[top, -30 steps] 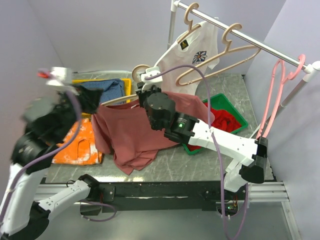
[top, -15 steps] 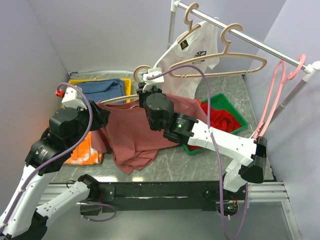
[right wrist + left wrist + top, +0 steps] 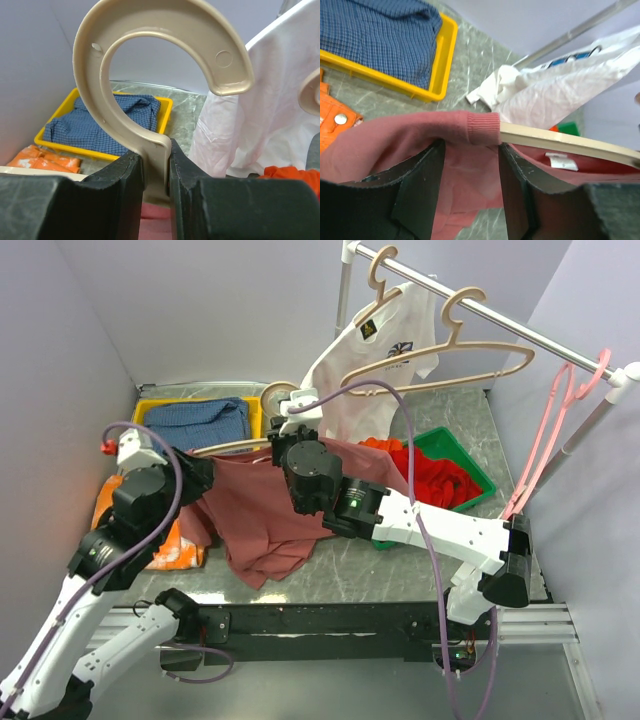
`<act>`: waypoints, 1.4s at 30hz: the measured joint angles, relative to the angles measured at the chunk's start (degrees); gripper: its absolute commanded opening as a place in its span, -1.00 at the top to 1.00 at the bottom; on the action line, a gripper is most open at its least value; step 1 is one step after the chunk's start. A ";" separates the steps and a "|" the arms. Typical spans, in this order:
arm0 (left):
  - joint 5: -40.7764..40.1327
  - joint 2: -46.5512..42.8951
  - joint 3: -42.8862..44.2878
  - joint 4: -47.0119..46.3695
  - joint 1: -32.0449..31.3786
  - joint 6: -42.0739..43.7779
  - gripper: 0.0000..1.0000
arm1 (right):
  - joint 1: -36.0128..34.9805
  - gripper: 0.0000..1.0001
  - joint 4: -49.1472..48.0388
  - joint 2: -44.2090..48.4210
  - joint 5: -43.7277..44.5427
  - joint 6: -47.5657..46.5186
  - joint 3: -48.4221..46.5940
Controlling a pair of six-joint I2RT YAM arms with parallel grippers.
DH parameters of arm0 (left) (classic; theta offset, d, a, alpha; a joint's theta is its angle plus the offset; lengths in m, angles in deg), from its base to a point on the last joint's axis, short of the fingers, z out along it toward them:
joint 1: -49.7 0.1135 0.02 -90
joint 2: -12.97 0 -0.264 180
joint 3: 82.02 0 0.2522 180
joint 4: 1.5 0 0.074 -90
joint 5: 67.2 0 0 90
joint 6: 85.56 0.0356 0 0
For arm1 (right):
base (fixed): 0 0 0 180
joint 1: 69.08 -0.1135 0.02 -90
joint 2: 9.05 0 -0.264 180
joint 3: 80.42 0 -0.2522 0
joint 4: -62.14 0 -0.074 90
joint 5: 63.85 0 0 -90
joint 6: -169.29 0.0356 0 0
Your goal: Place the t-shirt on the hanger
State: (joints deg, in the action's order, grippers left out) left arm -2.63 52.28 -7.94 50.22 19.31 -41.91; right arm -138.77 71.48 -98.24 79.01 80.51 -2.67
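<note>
The dusty-rose t-shirt point(image 3: 262, 522) hangs draped over the beige wooden hanger point(image 3: 236, 447) above the table's middle. My right gripper point(image 3: 290, 432) is shut on the hanger's neck just under its rounded hook point(image 3: 111, 109), the fingers point(image 3: 120, 195) pressed to both sides. In the left wrist view the ribbed collar point(image 3: 476, 128) bunches on the hanger's arm point(image 3: 560, 140), with a white label point(image 3: 562, 161) inside the neck. My left gripper point(image 3: 470, 152) is open at the shirt's left shoulder. Its jaws stand apart just below the collar, with loose rose fabric hanging behind the gap.
A yellow tray point(image 3: 256, 416) with a blue checked garment sits at the back left, and orange clothing point(image 3: 166, 543) lies on the left. A green bin point(image 3: 470, 468) of red garments stands right. The rail point(image 3: 520, 332) carries a white logo t-shirt point(image 3: 376, 352), a bare wooden hanger point(image 3: 470, 348) and a pink hanger point(image 3: 558, 412).
My left arm came down to the shirt's left shoulder and its jaws opened wider. The right arm, hanger and shirt barely moved.
</note>
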 measured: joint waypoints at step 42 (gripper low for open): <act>27.45 14.93 32.24 -16.63 0.07 24.28 0.98 | -2.99 1.00 2.21 -3.96 -3.06 -13.27 -24.83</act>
State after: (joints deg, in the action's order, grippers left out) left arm 24.82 67.21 24.30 33.58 19.38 -17.63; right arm -141.76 73.68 -102.20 75.95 67.24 -27.50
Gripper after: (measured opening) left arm 0.036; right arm 0.276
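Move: The left edge of the t-shirt's collar sits right at the open left fingertips, about 2 cm ahead, laterally level and 1 cm above. From the left hand, the hanger's neck, held by the right hand, is some 14 cm right, 5 cm ahead and 7 cm up. Well below the left hand, the yellow box lies roughly 28 cm ahead and 11 cm left. From the right hand, the collar edge is about 14 cm left, 3 cm back and 6 cm lower. Ease the left gripper a centimetre or two left and slightly up, then shut it to pinch the t-shirt beside the collar edge. Carry the pinched cloth up about 24 cm and some 7 cm left, away from the hanger's neck, tipping the fingers upward and turning them clockwise. Keep the right gripper shut on the hanger and raise it about 14 cm, mostly after the pinch. ##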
